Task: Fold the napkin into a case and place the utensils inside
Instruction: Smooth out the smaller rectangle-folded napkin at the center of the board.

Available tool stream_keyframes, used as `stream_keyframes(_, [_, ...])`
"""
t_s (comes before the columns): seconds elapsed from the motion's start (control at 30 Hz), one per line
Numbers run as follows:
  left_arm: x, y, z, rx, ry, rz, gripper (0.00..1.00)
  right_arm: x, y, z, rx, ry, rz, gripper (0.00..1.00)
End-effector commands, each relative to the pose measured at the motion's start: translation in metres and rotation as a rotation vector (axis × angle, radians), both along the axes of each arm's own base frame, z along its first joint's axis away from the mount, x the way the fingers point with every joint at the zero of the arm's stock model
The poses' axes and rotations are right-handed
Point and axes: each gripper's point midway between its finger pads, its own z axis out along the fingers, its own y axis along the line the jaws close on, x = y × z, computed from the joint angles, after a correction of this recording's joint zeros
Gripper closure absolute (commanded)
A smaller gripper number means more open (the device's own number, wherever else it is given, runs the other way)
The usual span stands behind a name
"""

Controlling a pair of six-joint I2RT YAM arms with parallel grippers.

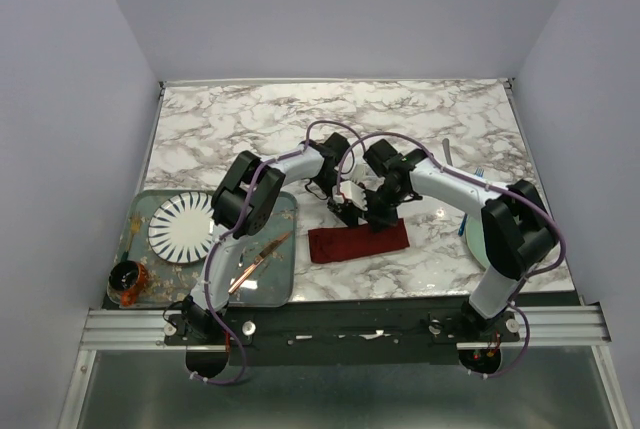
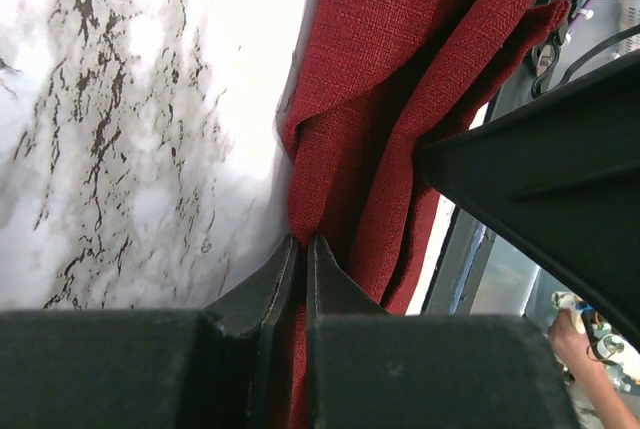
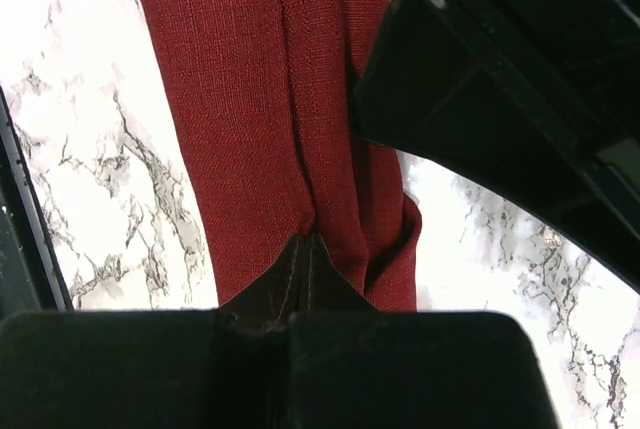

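Observation:
The dark red napkin lies near the table's front edge, folded into a long strip. My left gripper and right gripper come down side by side on its far edge. In the left wrist view the left gripper is shut on a raised fold of the napkin, with cloth between its jaws. In the right wrist view the right gripper is shut, pinching a crease of the napkin. A pale slim utensil and a blue-handled fork lie at the right.
A grey tray at the left front holds a striped plate, a copper knife and a dark cup. A pale teal plate sits partly under the right arm. Each wrist view shows the other gripper's black body close by.

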Motion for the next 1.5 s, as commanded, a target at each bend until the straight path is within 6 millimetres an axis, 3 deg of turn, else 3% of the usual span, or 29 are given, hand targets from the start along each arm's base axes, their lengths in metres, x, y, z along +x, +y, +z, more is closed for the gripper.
stream_keyframes(0.0, [-0.002, 0.002, -0.01, 0.02, 0.005, -0.023, 0.88, 0.012, 0.001, 0.0, 0.001, -0.03, -0.022, 0.99])
stream_keyframes(0.33, [-0.003, 0.005, -0.011, 0.032, 0.004, -0.039, 0.87, 0.018, -0.007, -0.034, -0.087, -0.001, -0.063, 0.99])
stream_keyframes(0.57, [0.02, 0.013, 0.003, 0.019, -0.023, 0.031, 0.7, 0.011, -0.013, -0.044, -0.116, 0.023, -0.067, 0.99])
stream_keyframes(0.7, [0.055, 0.029, 0.022, 0.013, -0.078, 0.122, 0.61, 0.006, -0.018, -0.048, -0.13, 0.037, -0.074, 0.99])
stream_keyframes(0.83, [0.09, 0.068, 0.04, 0.02, -0.13, 0.242, 0.6, 0.003, -0.022, -0.049, -0.132, 0.062, -0.112, 0.99])
stream_keyframes(0.93, [0.1, 0.094, 0.058, 0.014, -0.169, 0.305, 0.59, 0.001, -0.026, -0.049, -0.135, 0.092, -0.155, 0.99])
stream_keyframes(0.97, [0.109, 0.11, 0.074, 0.015, -0.22, 0.349, 0.58, 0.001, -0.028, -0.049, -0.138, 0.102, -0.172, 0.99])
stream_keyframes(1.03, [0.107, 0.128, 0.08, 0.019, -0.262, 0.383, 0.57, 0.003, -0.032, -0.05, -0.147, 0.134, -0.231, 0.99])
stream_keyframes(1.07, [0.108, 0.139, 0.1, 0.004, -0.316, 0.413, 0.56, 0.005, -0.032, -0.05, -0.145, 0.145, -0.251, 0.99])
stream_keyframes(1.1, [0.1, 0.147, 0.097, 0.017, -0.311, 0.425, 0.56, 0.004, -0.035, -0.052, -0.158, 0.174, -0.274, 0.99])
stream_keyframes(1.17, [0.091, 0.154, 0.12, -0.018, -0.369, 0.431, 0.56, 0.007, -0.039, -0.051, -0.163, 0.231, -0.358, 0.99])
stream_keyframes(1.23, [0.072, 0.155, 0.125, -0.054, -0.357, 0.416, 0.56, 0.01, -0.046, -0.051, -0.182, 0.286, -0.437, 0.99])
stream_keyframes(1.27, [0.066, 0.153, 0.139, -0.089, -0.389, 0.41, 0.56, 0.011, -0.047, -0.051, -0.18, 0.304, -0.455, 0.99])
stream_keyframes(1.3, [0.052, 0.147, 0.137, -0.107, -0.333, 0.416, 0.56, 0.011, -0.047, -0.05, -0.181, 0.315, -0.47, 0.99])
stream_keyframes(1.37, [0.044, 0.135, 0.146, -0.152, -0.355, 0.416, 0.55, 0.01, -0.048, -0.051, -0.188, 0.343, -0.511, 0.99])
stream_keyframes(1.4, [0.034, 0.129, 0.139, -0.149, -0.299, 0.432, 0.55, 0.008, -0.048, -0.05, -0.193, 0.362, -0.523, 0.99])
stream_keyframes(1.47, [0.022, 0.103, 0.141, -0.197, -0.286, 0.392, 0.54, 0.011, -0.045, -0.051, -0.192, 0.394, -0.553, 0.99])
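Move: The folded napkin lies under the left fingertips, which are at its far edge: its middle is about 4 cm back, 1 cm to the right and 1 cm below. From the right hand, the napkin's middle is roughly 6 cm left, 2 cm back and 4 cm down. The brown knife on the tray lies some 22 cm left and 9 cm back of the left hand; the blue fork about 21 cm right and 7 cm ahead of the right hand. Right's shut tips press about 3 cm down onto the napkin, twisting clockwise; left opens, leaves leftward and up 14 cm. ##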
